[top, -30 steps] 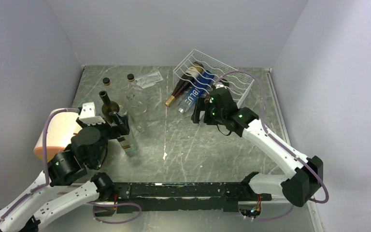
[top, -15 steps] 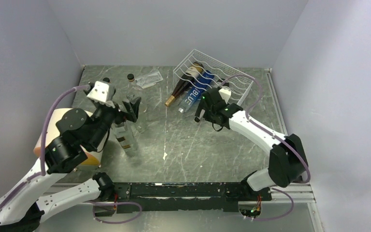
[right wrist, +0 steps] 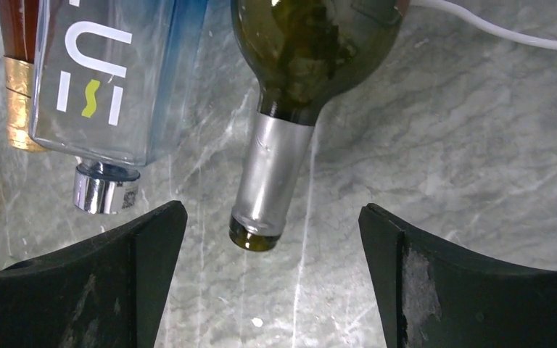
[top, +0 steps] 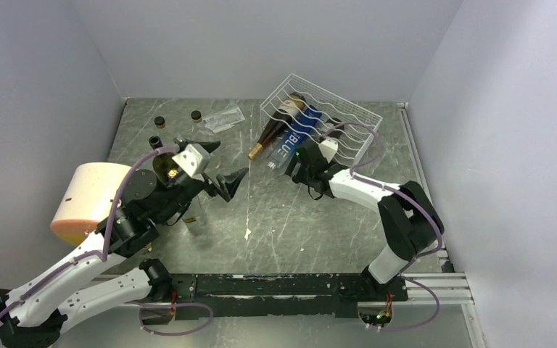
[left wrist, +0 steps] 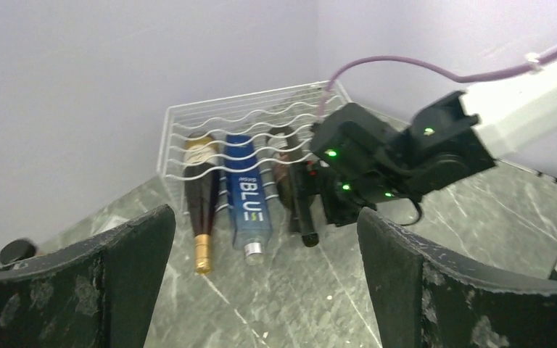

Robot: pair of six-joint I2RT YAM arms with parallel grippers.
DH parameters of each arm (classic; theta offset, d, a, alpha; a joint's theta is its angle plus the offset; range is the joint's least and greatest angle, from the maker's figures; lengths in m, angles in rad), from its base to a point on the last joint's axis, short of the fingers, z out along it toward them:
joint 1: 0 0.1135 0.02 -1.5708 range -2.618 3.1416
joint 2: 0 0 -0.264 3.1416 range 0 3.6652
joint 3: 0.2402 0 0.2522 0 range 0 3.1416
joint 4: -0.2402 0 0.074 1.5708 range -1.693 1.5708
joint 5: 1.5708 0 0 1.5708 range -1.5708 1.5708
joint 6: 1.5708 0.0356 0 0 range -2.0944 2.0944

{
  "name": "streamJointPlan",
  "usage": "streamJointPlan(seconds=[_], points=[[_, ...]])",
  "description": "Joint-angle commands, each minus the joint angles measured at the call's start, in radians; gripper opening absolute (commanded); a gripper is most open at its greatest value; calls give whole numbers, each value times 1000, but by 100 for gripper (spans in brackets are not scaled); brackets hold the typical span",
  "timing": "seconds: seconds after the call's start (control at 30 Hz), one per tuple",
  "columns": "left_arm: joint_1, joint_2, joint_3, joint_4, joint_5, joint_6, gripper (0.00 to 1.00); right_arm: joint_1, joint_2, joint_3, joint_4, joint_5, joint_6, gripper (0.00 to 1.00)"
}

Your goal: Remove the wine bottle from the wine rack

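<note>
The white wire wine rack (top: pixel 348 119) stands at the back right, also in the left wrist view (left wrist: pixel 188 119). It holds a dark bottle with a gold foil neck (top: pixel 279 119), a blue bottle marked BLUE (top: pixel 294 138) and a green wine bottle with a silver foil neck (right wrist: pixel 272 174). My right gripper (top: pixel 299 170) is open at the rack's front. In the right wrist view its fingers (right wrist: pixel 134 268) stand either side of the green bottle's mouth without touching it. My left gripper (top: pixel 219 165) is open and empty above mid-table, facing the rack.
A cream cylinder (top: pixel 91 199) lies at the left. Several upright bottles stand at the back left, among them a dark one (top: pixel 155 141) and a clear one (top: pixel 196 217) under my left arm. A plastic packet (top: pixel 225 116) lies near the back wall.
My left arm has lifted away from the upright bottles and swung right toward mid-table. My right gripper has moved in toward the rack's front, to the green bottle's neck.
</note>
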Motion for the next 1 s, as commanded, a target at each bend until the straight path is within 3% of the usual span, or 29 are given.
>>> streamJointPlan(seconds=[0.0,0.23,0.43,0.53,0.9,0.97], points=[[4,-51,-75,187,213,50,99,0,39,-20,149,-10,-5,89],[11,-78,-148,250,254,35,99,-5,111,-55,245,-26,20,80],[114,-17,-147,248,356,-31,99,-6,155,-80,276,2,57,72],[126,-1,-151,245,353,-49,99,-6,163,-109,323,13,56,68],[135,3,-211,301,338,3,99,-54,223,-60,311,55,34,66],[138,9,-207,291,330,2,99,-63,225,-65,306,51,36,61]])
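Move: The neck of the lying wine bottle is about 4 cm ahead of the right hand, 1 cm to its left and 4 cm below. The bottle's body continues forward and rightward onto the white wine rack, whose middle is some 20 cm ahead and 5 cm right. The blue bottle's middle is roughly 13 cm ahead, 3 cm left; the gold-necked bottle's, 17 cm ahead and 8 cm left. From the left hand the neck is roughly 18 cm ahead, 17 cm right and 35 cm below. Lower the right gripper about 4 cm over the bottle neck, easing slightly left, then slide it level and forward some 3 to 4 cm along the neck towards the shoulder, narrowing the fingers to about two thirds open on either side of it without gripping yet. Draw the empty left gripper back briefly and return, then sink it, turning slightly clockwise and staying open. ##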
